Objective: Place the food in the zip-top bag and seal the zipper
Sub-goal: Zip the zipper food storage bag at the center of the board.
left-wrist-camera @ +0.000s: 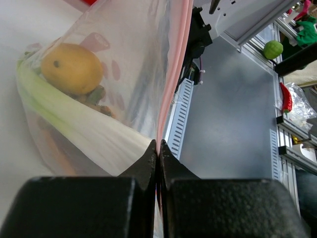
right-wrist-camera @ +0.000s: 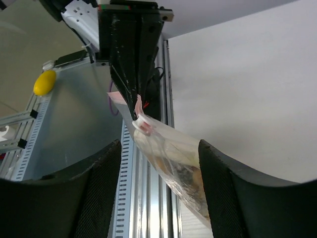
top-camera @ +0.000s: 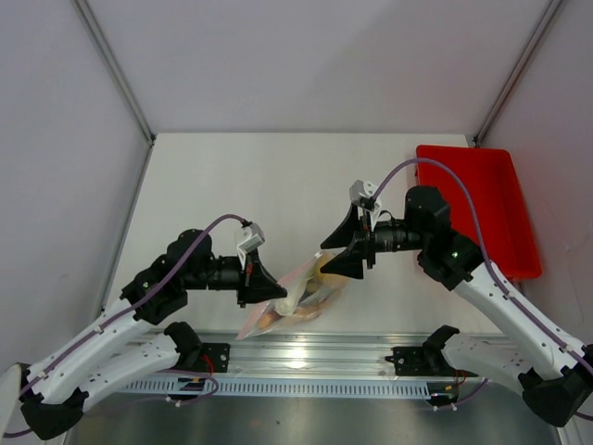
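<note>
The clear zip-top bag hangs lifted over the table's near edge with food inside it. In the left wrist view a yellow lemon and a green-white leek show through the plastic. My left gripper is shut on the bag's pinkish zipper edge. The right gripper is open, its fingers on either side of the hanging bag. A white slider sits at the zipper end next to the left gripper.
A red tray stands at the table's back right. An aluminium rail runs along the near edge below the bag. Beyond the table lie a yellow toy and a green toy.
</note>
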Motion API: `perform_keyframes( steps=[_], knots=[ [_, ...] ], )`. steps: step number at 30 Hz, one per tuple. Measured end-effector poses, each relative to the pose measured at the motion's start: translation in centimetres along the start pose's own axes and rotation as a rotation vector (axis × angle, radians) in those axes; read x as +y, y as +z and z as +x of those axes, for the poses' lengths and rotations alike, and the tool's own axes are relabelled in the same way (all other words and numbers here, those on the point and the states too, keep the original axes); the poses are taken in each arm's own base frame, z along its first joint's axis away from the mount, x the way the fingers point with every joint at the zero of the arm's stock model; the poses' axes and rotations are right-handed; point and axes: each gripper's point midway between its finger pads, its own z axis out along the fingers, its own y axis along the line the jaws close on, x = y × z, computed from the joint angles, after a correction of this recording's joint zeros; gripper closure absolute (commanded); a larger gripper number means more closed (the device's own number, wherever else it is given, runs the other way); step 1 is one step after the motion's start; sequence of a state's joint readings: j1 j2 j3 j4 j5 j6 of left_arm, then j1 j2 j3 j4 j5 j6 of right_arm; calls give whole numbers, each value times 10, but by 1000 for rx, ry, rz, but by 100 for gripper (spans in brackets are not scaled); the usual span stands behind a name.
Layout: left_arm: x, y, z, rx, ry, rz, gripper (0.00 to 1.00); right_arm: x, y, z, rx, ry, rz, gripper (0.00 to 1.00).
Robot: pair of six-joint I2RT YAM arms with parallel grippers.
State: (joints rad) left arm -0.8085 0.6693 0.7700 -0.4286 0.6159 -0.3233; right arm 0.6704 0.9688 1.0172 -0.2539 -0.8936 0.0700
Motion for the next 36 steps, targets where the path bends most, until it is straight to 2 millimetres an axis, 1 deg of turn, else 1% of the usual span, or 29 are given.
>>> perform_keyframes(
  steps=[3,7,8,9,10,12,13,15,16,17,19,24,26,27,28,29,31,34,36],
  knots=[
    [0,-1,2,5,-9,16,99,3,4,-1,-1,-7,-55,36],
    [0,-1,3,2,-25,36,99,-1,10,3,10,5,-102,37],
    [0,-1,3,2,-30,42,99,-2,12,4,14,9,-113,39],
    [1,-2,3,1,-32,45,99,-3,13,5,17,13,-126,42],
    [1,-2,3,1,-33,49,99,-4,15,6,20,16,-138,50],
    [1,-2,3,-1,-34,56,100,-5,18,8,26,25,-159,58],
    [1,-2,3,-2,-35,58,99,-5,19,10,30,29,-171,66],
    [1,-3,3,-4,-34,65,99,-4,20,11,34,37,-191,79],
    [1,-3,3,-4,-36,67,99,-4,21,10,33,39,-202,92],
    [1,-3,4,-4,-37,69,99,-3,21,10,31,39,-210,96],
    [1,-3,4,-4,-39,76,99,1,21,8,27,41,-230,100],
    [0,-4,4,-3,-46,89,99,5,23,5,21,49,-278,100],
    [1,-4,4,-6,-45,86,78,6,24,4,22,56,-287,100],
    [2,-4,3,-9,-44,80,65,6,25,4,23,64,-290,100],
    [2,-5,2,-14,-48,74,49,7,26,4,24,71,-290,100],
    [5,-5,1,-26,-43,57,43,7,27,4,23,79,-284,100],
    [8,-8,-4,-54,-33,24,31,7,31,3,22,98,-265,100],
    [10,-13,-17,-111,-5,-23,28,6,41,4,19,126,-212,100],
    [10,-17,-33,-160,23,-51,28,8,50,4,16,144,-172,100]
  ],
)
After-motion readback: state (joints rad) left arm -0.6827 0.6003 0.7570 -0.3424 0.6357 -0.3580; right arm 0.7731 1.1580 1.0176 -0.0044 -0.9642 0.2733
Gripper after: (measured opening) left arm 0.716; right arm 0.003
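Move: The right gripper is open at the top corner of the bag. The zipper's white slider lies about 2 cm to its left and 1 cm below, level with it in reach. The left gripper's tips, already shut on the zipper strip, are some 9 cm back from the right one, 8 cm left and 5 cm lower. From the left hand the slider is about 9 cm ahead, 6 cm right and 4 cm up, and the food in the bag roughly 4 cm ahead, 6 cm right and 6 cm below. Slide the right gripper left about 2 cm and slightly down onto the slider, turning it some 15 degrees counter-clockwise, and shut its fingers on the zipper corner there while the left keeps its pinch. Then open the left gripper wide to let the strip go, raising it about 3 cm and forward around the strip, nearer the slider, as the right draws the corner another 3 cm left. ##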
